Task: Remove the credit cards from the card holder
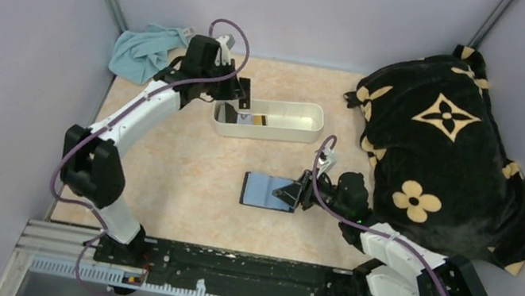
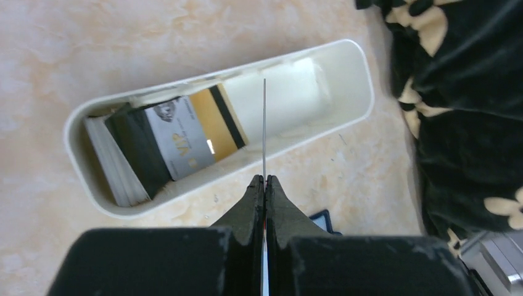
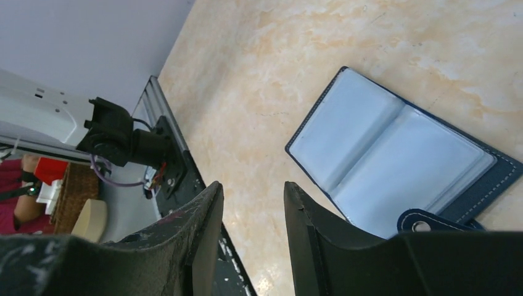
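Note:
The card holder (image 1: 268, 192) lies open and flat on the table, its light blue slotted inside (image 3: 395, 163) facing up and its snap tab (image 3: 424, 223) at the right edge. My right gripper (image 3: 253, 188) stands open just beside that tab edge, with nothing between its fingers. My left gripper (image 2: 264, 180) is shut on one credit card (image 2: 264, 123), seen edge-on as a thin line, held over the white tray (image 2: 364, 68). Several credit cards (image 2: 176, 140) lie stacked in the tray's left half: black, grey and gold with a dark stripe.
A black blanket with cream flower marks (image 1: 445, 146) is heaped at the right. A teal cloth (image 1: 148, 51) lies in the back left corner. The arms' black rail (image 1: 223, 266) runs along the near edge. Grey walls close in the table.

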You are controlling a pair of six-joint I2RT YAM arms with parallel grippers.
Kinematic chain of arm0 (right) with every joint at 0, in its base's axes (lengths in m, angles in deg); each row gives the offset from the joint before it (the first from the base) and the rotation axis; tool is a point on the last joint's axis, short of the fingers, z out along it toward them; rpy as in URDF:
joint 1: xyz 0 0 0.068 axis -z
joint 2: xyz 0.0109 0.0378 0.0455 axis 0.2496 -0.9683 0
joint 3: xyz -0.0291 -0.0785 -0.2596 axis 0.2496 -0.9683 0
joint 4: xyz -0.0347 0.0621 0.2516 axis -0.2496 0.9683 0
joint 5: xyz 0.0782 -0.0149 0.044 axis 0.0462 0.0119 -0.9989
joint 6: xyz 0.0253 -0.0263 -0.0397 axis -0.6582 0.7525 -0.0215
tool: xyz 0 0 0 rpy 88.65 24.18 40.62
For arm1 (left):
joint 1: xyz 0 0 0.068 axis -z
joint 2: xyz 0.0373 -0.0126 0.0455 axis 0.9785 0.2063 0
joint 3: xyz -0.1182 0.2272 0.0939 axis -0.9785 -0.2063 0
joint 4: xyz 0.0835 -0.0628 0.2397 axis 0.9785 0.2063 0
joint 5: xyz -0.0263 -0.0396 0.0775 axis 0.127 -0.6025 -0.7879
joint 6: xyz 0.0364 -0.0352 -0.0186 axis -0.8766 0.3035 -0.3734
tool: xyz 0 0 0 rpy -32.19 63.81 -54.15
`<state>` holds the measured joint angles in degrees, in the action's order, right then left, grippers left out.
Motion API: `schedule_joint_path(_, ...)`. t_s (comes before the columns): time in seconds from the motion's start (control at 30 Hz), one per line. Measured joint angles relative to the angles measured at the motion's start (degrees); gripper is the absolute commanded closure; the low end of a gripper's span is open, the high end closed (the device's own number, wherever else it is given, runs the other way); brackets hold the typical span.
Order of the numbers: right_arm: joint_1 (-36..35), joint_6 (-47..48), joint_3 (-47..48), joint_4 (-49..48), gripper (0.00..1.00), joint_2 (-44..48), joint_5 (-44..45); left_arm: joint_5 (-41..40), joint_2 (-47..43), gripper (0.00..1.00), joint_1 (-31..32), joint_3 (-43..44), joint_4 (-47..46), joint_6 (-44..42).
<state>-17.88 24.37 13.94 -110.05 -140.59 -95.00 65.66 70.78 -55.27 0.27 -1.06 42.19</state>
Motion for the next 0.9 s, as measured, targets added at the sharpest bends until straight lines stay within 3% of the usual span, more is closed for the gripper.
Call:
schedule_joint_path(0.1,0.0,1.5,0.4,1.8,0.58,0.0,0.9,-2.8,6.5,1.0,-0.9,8.0,7.3,-1.4)
schedule_joint_path(0.23,0.2,3.1,0.4,3.3,0.58,-0.3,1.8,-4.9,11.0,1.0,-1.5,12.1,12.9,-2.4)
schedule_joint_path(0.47,0.5,4.7,0.4,3.4,0.59,-3.6,1.9,-6.0,14.2,1.0,-2.4,12.2,17.4,-2.6)
schedule_joint_path(0.9,1.9,6.2,0.8,3.3,0.6,-7.2,1.2,-7.2,17.8,1.0,-4.3,12.2,17.5,-2.6)
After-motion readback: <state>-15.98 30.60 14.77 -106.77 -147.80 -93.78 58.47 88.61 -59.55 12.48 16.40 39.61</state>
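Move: The left hand holds a dark card; the card stack in the left end of the white box lies about 6 cm ahead, 7 cm to its left and 17 cm below. At similar depth, the silver card is 6 cm ahead and 1 cm left, and the gold card 6 cm ahead and 4 cm right. The card holder lies roughly 6 cm ahead of the empty right hand, 4 cm to its left and 9 cm below. Still pinching the dark card, the left hand sinks about 10 cm towards the card stack in the white box, edging left and a little forward, while its fingers tip some 25 degrees more steeply downward. Meanwhile the right hand, fingers still parted, lowers about 4.5 cm towards the opened card holder. ##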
